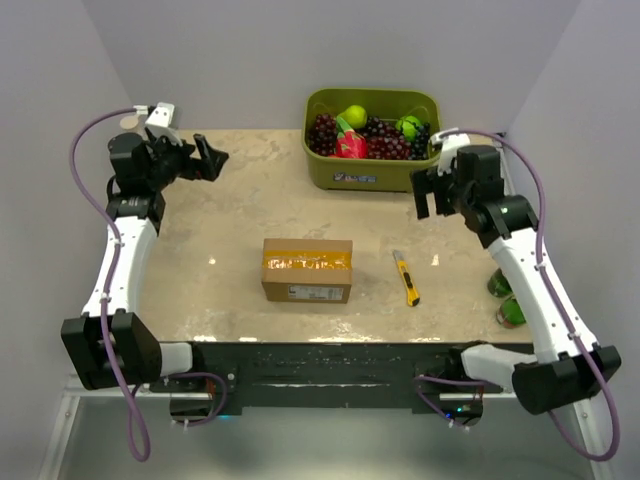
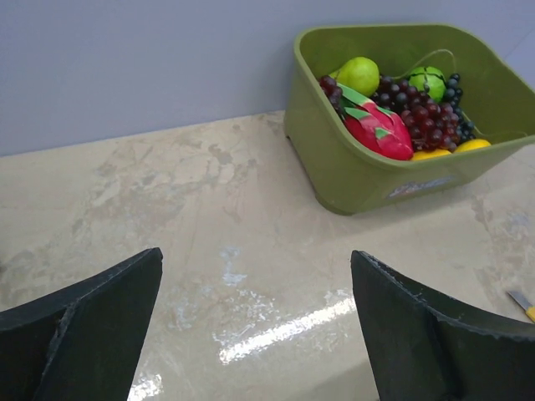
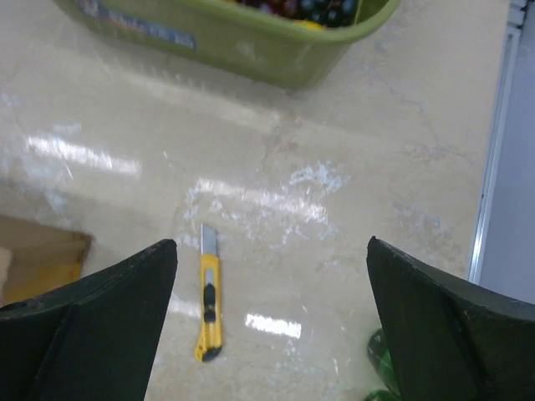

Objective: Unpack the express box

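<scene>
The express box (image 1: 307, 270) is a small brown carton lying shut at the middle of the table, with yellowish tape along its top and a white label strip on its near side. A corner of the box (image 3: 38, 255) shows at the left edge of the right wrist view. A yellow utility knife (image 1: 406, 278) with its blade out lies just right of the box; the knife (image 3: 208, 304) is also in the right wrist view. My left gripper (image 1: 208, 158) hangs open at the back left, far from the box. My right gripper (image 1: 433, 192) hangs open at the back right, above and behind the knife.
A green plastic bin (image 1: 372, 138) holding grapes, a dragon fruit and green fruit stands at the back centre; the bin (image 2: 368, 171) also shows in the left wrist view. Green items (image 1: 507, 298) lie on the table near its right edge beside the right arm. Grey walls close the back and sides.
</scene>
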Motion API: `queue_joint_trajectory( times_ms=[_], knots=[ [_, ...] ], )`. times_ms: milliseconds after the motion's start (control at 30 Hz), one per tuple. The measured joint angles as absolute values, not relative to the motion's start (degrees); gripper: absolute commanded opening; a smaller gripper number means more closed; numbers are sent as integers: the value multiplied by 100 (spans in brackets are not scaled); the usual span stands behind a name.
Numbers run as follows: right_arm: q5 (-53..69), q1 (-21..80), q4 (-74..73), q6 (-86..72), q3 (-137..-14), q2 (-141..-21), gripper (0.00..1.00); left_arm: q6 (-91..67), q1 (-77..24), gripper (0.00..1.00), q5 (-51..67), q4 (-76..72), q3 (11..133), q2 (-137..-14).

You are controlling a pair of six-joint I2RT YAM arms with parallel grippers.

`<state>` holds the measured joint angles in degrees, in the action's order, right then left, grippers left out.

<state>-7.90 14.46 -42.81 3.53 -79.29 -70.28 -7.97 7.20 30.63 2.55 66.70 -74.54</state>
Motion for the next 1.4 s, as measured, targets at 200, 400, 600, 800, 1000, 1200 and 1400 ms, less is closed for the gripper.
queue_joint_trajectory(
  times_ms=[200, 400, 600, 800, 1000, 1200, 1400],
  knots=[
    [222, 1450, -4515, 1380, -6676, -6451, 95, -777, 696, 98, 3564, 226, 6617, -7439],
    [740, 1455, -4394, 1754, -5920, -6910, 89, -755, 696, 98, 3706, 252, 6340, -7277],
    [851, 1457, -4261, 2036, -5664, -7439, 79, -622, 694, 98, 3701, 296, 6219, -7061],
    [856, 1457, -4056, 2320, -5463, -8318, 74, -456, 705, 98, 3590, 362, 6176, -6943],
    [860, 1457, -3933, 2412, -5360, -8812, 67, -336, 784, 98, 3465, 447, 5992, -6827],
    [884, 1463, -3824, 2534, -5360, -9170, 53, -231, 843, 98, 3380, 550, 5922, -6777],
    [845, 1535, -3817, 2606, -5448, -9413, 31, -178, 862, 98, 3339, 552, 5922, -6777]
  ],
)
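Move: Below and behind the right hand lies the yellow utility knife, about 28 cm down, 7 cm back and 3 cm left. The express box stands roughly 24 cm to the left of the knife and level with it; the green basket is some 20 cm ahead of the right hand and 11 cm to its left. From the left hand, the knife is around 42 cm right, 15 cm back and 31 cm below. Plunging some 27 cm to the utility knife, the right hand also draws back 7 cm, mostly early on, and drifts slightly left. It tips from slanting to nearly straight down and turns counter-clockwise, while its wide-open fingers close to half, ending astride the yellow handle just above the table. The left hand, still open, eases back and a little down, away from the basket. ##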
